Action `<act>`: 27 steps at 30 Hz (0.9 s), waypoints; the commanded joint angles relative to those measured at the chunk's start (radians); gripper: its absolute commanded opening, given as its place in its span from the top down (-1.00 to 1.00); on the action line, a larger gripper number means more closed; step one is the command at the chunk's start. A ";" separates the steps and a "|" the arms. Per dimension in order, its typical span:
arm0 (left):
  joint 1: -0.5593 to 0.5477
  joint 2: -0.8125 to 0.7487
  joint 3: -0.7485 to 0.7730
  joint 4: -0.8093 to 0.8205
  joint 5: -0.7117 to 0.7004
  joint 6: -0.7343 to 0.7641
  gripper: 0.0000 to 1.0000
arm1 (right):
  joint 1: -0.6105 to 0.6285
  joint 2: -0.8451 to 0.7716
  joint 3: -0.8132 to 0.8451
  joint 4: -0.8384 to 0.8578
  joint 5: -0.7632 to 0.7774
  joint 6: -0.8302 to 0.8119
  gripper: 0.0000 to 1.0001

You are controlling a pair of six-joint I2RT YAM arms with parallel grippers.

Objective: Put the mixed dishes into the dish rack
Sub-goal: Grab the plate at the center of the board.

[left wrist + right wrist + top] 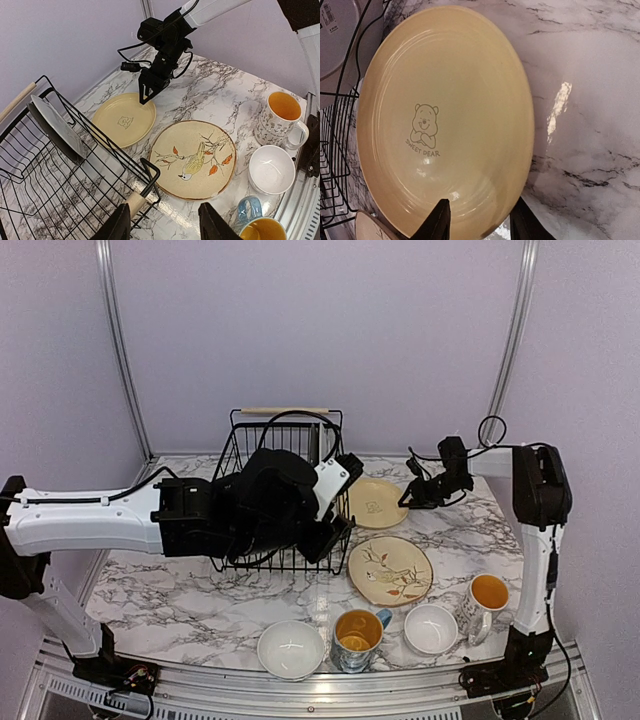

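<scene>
The pale yellow plate (445, 115) with a bear print lies flat on the marble beside the dish rack (236, 455). My right gripper (480, 217) is open, its jaws straddling the plate's near rim, one finger over the inside and one just outside. The same right gripper (146, 95) shows at that plate's (122, 120) right edge. My left gripper (165, 225) hangs open and empty above the rack's (100, 150) corner. A grey plate (55, 127) stands in the rack. The bird plate (390, 570), two white bowls (291, 648) (431, 628) and two mugs (358, 632) (487, 600) sit on the table.
The left arm (90, 520) stretches across over the rack and hides most of its inside from above. The bird plate (192, 160) lies close to the rack's wooden handle (135, 202). Mugs and bowls line the table's front edge.
</scene>
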 commanded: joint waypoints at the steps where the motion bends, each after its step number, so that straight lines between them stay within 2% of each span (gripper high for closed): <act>1: -0.012 0.012 0.040 -0.031 -0.008 -0.029 0.03 | 0.001 0.098 0.111 -0.044 -0.056 0.112 0.26; 9: -0.018 -0.001 0.044 -0.007 -0.024 -0.051 0.02 | -0.001 0.146 0.162 -0.059 -0.042 0.156 0.56; 12: -0.018 0.012 0.051 -0.002 -0.019 -0.051 0.02 | -0.008 0.088 0.103 -0.032 -0.074 0.176 0.75; 14: -0.020 0.029 0.066 -0.002 -0.005 -0.043 0.01 | -0.023 0.032 0.055 -0.005 -0.091 0.194 0.97; 22: -0.039 0.158 0.192 -0.008 0.032 0.018 -0.01 | -0.164 -0.194 -0.086 0.002 -0.163 0.192 1.00; 27: -0.067 0.246 0.299 -0.032 0.027 0.104 -0.07 | -0.227 -0.323 -0.157 -0.084 -0.184 0.106 1.00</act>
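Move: The yellow plate's right rim is between the open right fingers, and its middle lies about 8 cm to the left, level ahead-wise or 1 cm back, and 2 cm lower. The bird plate sits roughly 20 cm back and 6 cm left of this hand; the dish rack's middle is some 29 cm left, 3 cm back and 3 cm higher. From the left hand the yellow plate is about 25 cm ahead, 12 cm right and 23 cm below. Slide the right fingers about 2.5 cm farther forward and slightly down at the yellow plate's right rim, then shut them to pinch it. Draw back, then lift and carry the plate about 7 cm to the right and equally far up, turning clockwise some 15 degrees. Late on, swing the empty, half-open left gripper about 6 cm right, high over the table towards the bird plate. ##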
